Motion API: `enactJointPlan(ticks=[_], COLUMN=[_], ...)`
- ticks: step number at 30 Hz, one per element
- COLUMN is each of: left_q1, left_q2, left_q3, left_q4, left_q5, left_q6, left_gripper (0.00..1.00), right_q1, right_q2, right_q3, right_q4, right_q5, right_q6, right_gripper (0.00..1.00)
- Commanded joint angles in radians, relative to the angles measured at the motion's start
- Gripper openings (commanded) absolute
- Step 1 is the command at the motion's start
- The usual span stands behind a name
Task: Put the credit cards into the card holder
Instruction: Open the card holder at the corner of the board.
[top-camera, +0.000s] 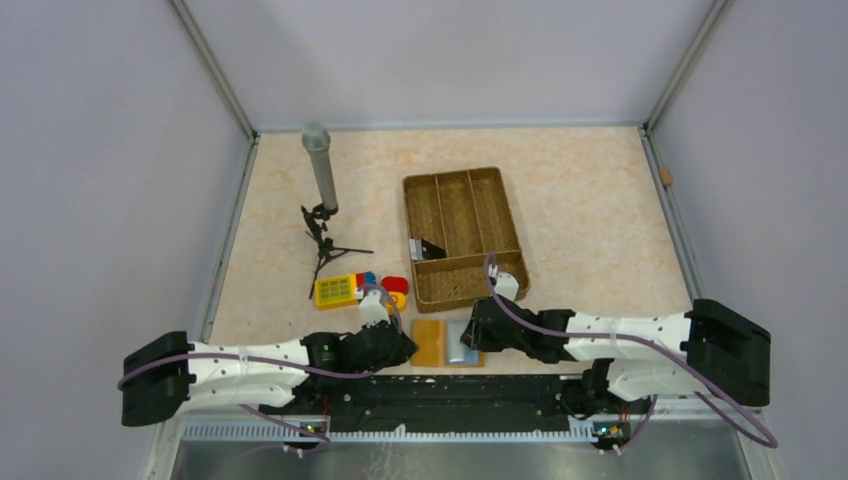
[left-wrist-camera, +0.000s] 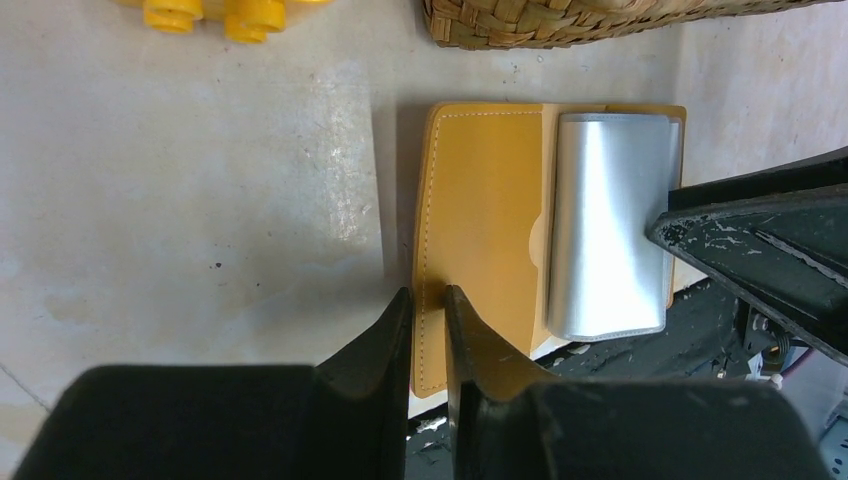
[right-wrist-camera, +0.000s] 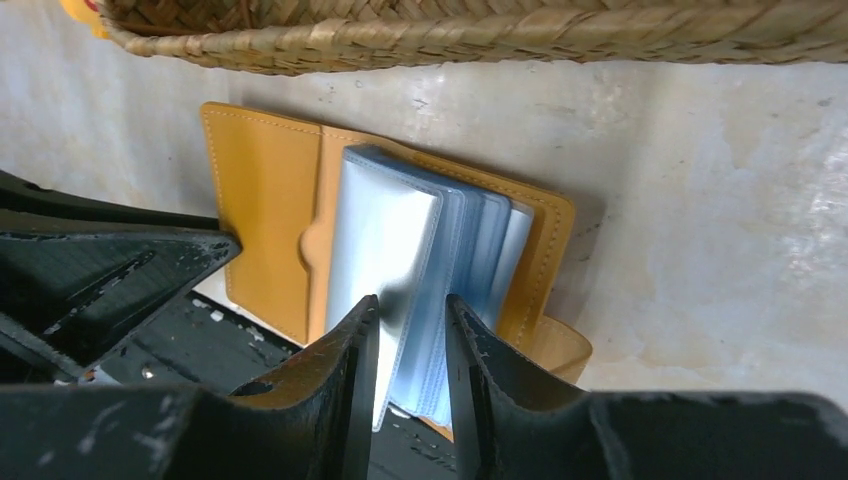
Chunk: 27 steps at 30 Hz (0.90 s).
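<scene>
The tan card holder (top-camera: 430, 342) (left-wrist-camera: 480, 200) (right-wrist-camera: 262, 200) lies open at the table's near edge, its fan of clear blue sleeves (left-wrist-camera: 610, 220) (right-wrist-camera: 395, 230) on the right half. My left gripper (top-camera: 405, 345) (left-wrist-camera: 428, 292) is shut on the left flap's outer edge. My right gripper (top-camera: 470, 335) (right-wrist-camera: 412, 300) stands narrowly open, with a few sleeves between its fingers. Flat dark and pale pieces (top-camera: 425, 248) in the woven tray may be the credit cards; I cannot tell for sure.
The woven divided tray (top-camera: 408, 215) (left-wrist-camera: 560, 25) (right-wrist-camera: 480, 35) stands just beyond the holder. A grey microphone on a small tripod (top-camera: 322, 190) is at the back left. A yellow toy (top-camera: 335, 290) and red and yellow pieces (top-camera: 395, 284) lie left of the tray.
</scene>
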Motion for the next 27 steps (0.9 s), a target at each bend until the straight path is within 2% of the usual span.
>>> enactJointPlan(ticks=[1, 19, 27], left_q1=[0.003, 0.003, 0.003], left_q2=[0.011, 0.017, -0.011], left_q3=[0.027, 0.028, 0.029], left_q4=[0.043, 0.057, 0.060], left_q5=[0.005, 0.016, 0.022], left_q6=[0.022, 0.033, 0.063], left_gripper=[0.18, 0.16, 0.17], right_q1=[-0.005, -0.001, 0.023], right_q2=[0.005, 0.136, 0.162], right_q3=[-0.014, 0.029, 0.071], right_q4=[0.132, 0.344, 0.394], right_q5=[-0.036, -0.156, -0.178], right_q6=[0.011, -0.068, -0.127], right_gripper=[0.30, 0.25, 0.30])
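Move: The card holder lies open on the table between the hands, its middle about 4 cm left of the right hand point, level with it and 1 cm below. Its bare left cover, where the sleeves must go, is roughly 8 cm to the left. The basket's middle is some 21 cm straight ahead. From the left gripper, which is on the cover's outer edge, the holder's middle lies 7 cm right and 1 cm ahead; the yellow toy sits 9 cm ahead, 4 cm left. Sweep the right gripper about 5.5 cm left towards the left gripper, carrying the free edge of the upper clear sleeves between its nearly shut fingertips. Stay low over the holder, rise about 1 cm only at the end, and roll the hand's left side up while turning counter-clockwise, some 15 degrees in all. Keep the left gripper still on the cover's outer edge. ##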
